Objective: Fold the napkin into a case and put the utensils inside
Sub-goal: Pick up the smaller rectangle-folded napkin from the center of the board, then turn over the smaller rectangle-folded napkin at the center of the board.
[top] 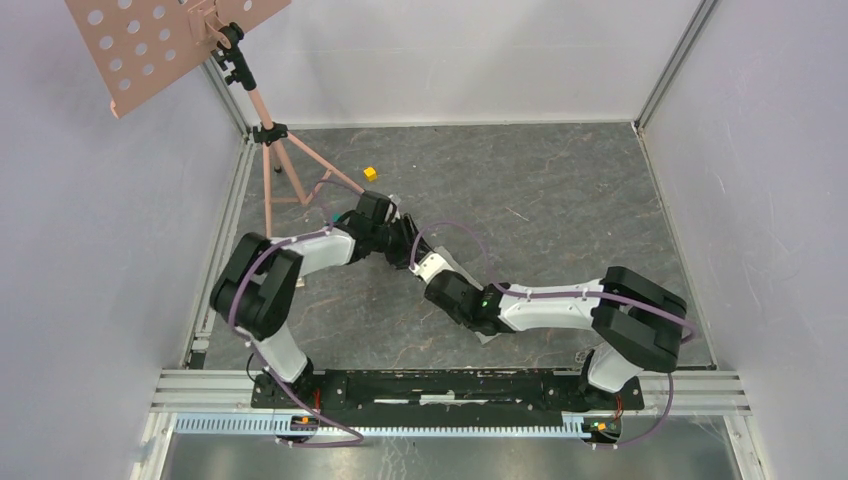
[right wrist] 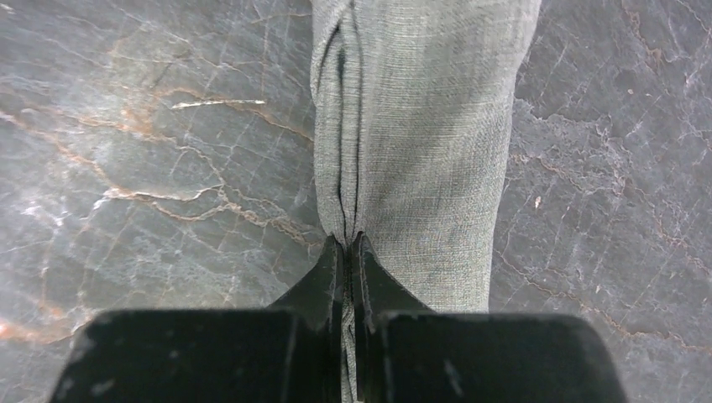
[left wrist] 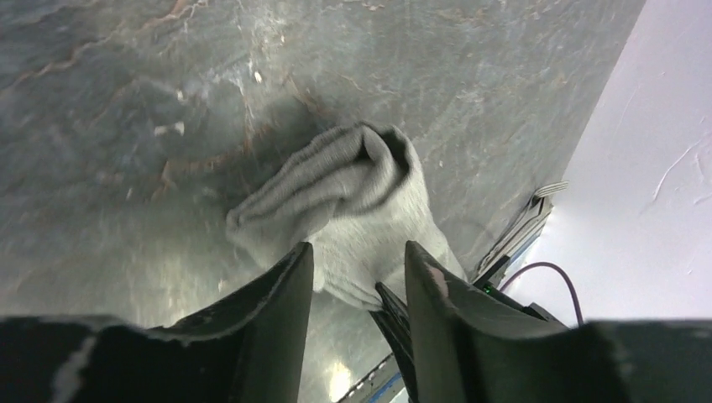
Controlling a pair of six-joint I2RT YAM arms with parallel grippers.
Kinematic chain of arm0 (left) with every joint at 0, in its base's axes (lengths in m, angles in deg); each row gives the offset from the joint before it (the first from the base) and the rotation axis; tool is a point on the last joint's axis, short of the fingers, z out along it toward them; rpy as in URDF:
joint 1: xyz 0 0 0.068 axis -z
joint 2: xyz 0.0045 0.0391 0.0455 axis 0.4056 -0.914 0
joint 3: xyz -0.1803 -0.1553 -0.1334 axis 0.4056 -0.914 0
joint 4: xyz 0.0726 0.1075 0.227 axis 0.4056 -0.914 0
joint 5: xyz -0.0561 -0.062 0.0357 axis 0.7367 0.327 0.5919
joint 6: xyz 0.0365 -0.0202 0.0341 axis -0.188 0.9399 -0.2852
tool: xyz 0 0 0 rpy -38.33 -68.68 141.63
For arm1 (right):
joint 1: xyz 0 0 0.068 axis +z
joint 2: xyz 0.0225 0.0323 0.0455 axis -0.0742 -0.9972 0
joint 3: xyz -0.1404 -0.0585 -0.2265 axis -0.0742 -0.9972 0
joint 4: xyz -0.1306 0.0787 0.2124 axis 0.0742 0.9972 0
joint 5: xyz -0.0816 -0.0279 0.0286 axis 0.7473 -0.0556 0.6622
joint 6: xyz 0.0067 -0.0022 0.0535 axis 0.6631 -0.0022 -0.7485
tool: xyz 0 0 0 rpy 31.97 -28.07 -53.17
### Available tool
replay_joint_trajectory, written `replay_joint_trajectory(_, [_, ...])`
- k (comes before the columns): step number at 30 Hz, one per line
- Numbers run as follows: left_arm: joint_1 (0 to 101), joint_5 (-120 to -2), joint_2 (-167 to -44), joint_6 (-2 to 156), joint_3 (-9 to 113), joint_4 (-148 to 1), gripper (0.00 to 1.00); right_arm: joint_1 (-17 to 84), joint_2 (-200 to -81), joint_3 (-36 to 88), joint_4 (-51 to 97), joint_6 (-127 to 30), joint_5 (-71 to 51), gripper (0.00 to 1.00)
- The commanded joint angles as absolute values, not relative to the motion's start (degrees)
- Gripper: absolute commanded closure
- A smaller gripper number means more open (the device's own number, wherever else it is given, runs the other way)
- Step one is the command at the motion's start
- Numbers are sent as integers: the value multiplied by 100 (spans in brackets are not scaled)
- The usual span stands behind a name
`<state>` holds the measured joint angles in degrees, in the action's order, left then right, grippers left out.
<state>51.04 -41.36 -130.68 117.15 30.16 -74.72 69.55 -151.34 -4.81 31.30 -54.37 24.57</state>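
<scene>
The napkin [right wrist: 420, 126] is a long, narrow, folded strip of grey-green cloth on the marbled tabletop. My right gripper [right wrist: 347, 243] is shut on a pinched fold along the strip's left side. In the left wrist view the napkin [left wrist: 353, 193] looks bunched and layered just beyond my left gripper [left wrist: 359, 260], whose jaws stand open. The right gripper's dark fingers [left wrist: 395, 311] grip the cloth's near edge between them. From above, both grippers meet mid-table, left gripper [top: 398, 238] and right gripper [top: 420, 262], and hide the cloth. No utensils are in view.
A small yellow cube [top: 370, 173] lies on the table behind the arms. A pink perforated plate on a tripod stand [top: 268, 130] occupies the back left corner. White walls and metal rails [top: 640, 120] enclose the table.
</scene>
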Motion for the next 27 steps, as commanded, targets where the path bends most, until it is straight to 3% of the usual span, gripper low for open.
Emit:
replay_joint_trajectory(1, [4974, -4832, -11884, 10877, 3378, -8815, 45, 6938, -14608, -387, 3122, -5649, 1755, 99])
replay_joint_trajectory(9, [4792, -6003, -9725, 10191, 3522, -10739, 32, 6678, -14126, -535, 2315, -6684, -1239, 100])
replay_joint_trajectory(14, [4779, -6184, -8876, 10095, 3540, -11349, 30, 6209, -13926, -1384, 231, -8070, -3152, 100])
replay_joint_trajectory(20, [4779, -5803, -8810, 10139, 3447, -11423, 30, 5148, -14444, -2583, -2413, -9558, -4526, 99])
replay_joint_trajectory(27, [4807, -4831, -9313, 10112, 3293, -11149, 29, 3812, -15708, -2558, -2729, -9112, -5681, 96])
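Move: The right fingers are already shut on the near-left long edge of the folded napkin, close to its mid-length; the napkin's middle is about 2 cm to that hand's right, 1 cm farther out and 1 cm below. From the left hand, which hovers half open near the napkin's far-left end, that middle lies about 8 cm back, 8 cm to the right and 4 cm down. The teal block is some 7 cm ahead and 18 cm left of the left hand, the yellow block roughly 18 cm ahead and 12 cm left. Keeping its pinch on the napkin's long edge, the right hand carries it back, left and up by about 8, 8 and 6 cm, then eases partway forward, right and down, while the wrist rolls some 75 degrees until the fingers point left. The left hand opens wider and retreats from the napkin, mostly up (about 16 cm) and left, then back, sinking slightly at the end. ##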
